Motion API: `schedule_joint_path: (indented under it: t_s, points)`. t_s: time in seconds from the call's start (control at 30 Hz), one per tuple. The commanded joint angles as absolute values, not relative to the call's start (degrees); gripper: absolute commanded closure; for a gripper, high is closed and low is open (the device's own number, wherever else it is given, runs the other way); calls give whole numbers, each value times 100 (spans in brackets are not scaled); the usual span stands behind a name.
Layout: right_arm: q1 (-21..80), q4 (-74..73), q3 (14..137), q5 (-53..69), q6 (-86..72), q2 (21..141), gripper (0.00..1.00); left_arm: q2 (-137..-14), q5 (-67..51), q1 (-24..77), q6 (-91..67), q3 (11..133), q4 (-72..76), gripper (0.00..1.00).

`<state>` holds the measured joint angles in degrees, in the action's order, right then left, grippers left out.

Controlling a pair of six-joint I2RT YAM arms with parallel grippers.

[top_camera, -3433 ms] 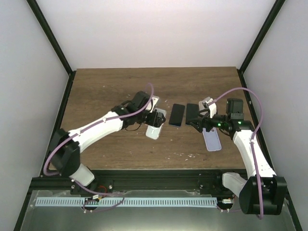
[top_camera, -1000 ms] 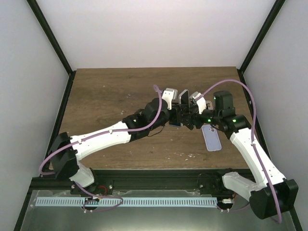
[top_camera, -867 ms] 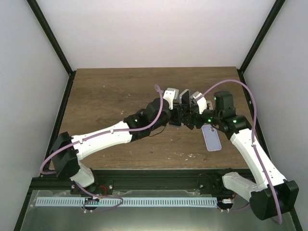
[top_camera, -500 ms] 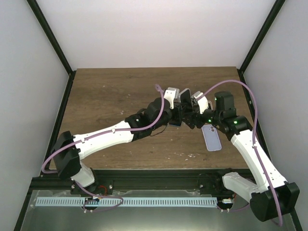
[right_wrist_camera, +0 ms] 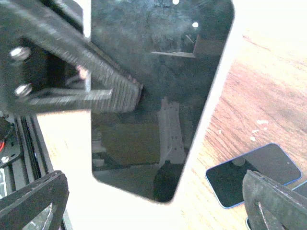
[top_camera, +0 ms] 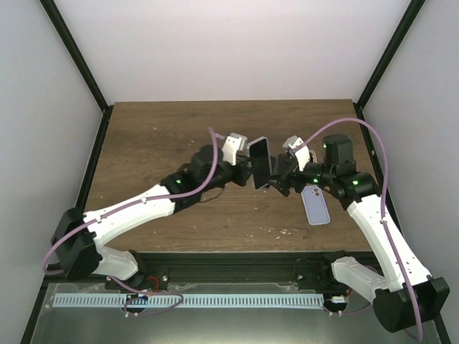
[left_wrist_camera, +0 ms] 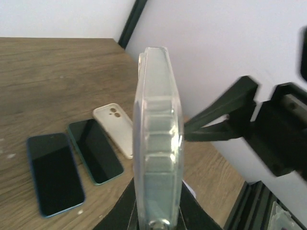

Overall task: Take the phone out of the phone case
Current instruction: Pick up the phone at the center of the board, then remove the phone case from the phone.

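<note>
The phone (right_wrist_camera: 158, 72), black screen facing the right wrist camera, sits inside a clear phone case (left_wrist_camera: 157, 120) that stands upright above the middle of the table (top_camera: 259, 163). My left gripper (top_camera: 246, 167) is shut on its long side; in the left wrist view the case shows edge-on between the two fingers (left_wrist_camera: 157, 213). Just to the right of the phone, my right gripper (top_camera: 282, 179) is open. Its fingers spread wide at the bottom corners of the right wrist view (right_wrist_camera: 153, 206), apart from the phone.
Two bare phones, one blue (left_wrist_camera: 55, 172) and one teal (left_wrist_camera: 94, 151), lie on the wooden table beside an empty white case (left_wrist_camera: 115, 129). A lavender case (top_camera: 315, 206) lies under the right arm. The table's dark frame (top_camera: 215, 266) runs along the near edge.
My left gripper has shut on the cased phone and drawn it slightly left. The right gripper has opened wider and stands apart from it.
</note>
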<state>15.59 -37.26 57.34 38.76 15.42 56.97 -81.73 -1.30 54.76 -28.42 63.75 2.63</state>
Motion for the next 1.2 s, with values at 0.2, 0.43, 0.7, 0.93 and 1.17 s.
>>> schedule_joint_path:
  t_s: [0.2,0.43,0.7,0.93,1.17]
  points:
    - [1599,-4336,5734,4637,2302,5283,0,-6619,-1611,4663,-2151,5156,243,100]
    - [1592,-4666,5527,5344,2951,5044,2,-6183,-3130,4558,-1846,4721,522,100]
    - [1598,-5046,5528,5847,3395,5075,9,-6255,-3529,4556,-1855,4831,648,100]
    - [1599,-5315,5534,6154,3717,5239,22,-6256,-3790,4559,-2067,4834,1075,100]
    - [1601,-5645,5629,6328,4341,5370,32,-6283,-3776,4534,-2439,4860,1470,100]
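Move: The left hand already holds the cased phone upright by its edge, the middle some 2 cm ahead and 3 cm right of that hand. From the open right hand, the phone's middle is about 6 cm left, 1 cm ahead and 3 cm up. On the board some 22 cm below the right hand lie the blue phone 15 cm straight ahead, the green phone 7 cm right of the blue one, and the lavender case level with the hand, 14 cm right. Left hand swings the cased phone left, then 9 cm back, clockwise; right backs alongside, turning counter-clockwise, partly closing. ##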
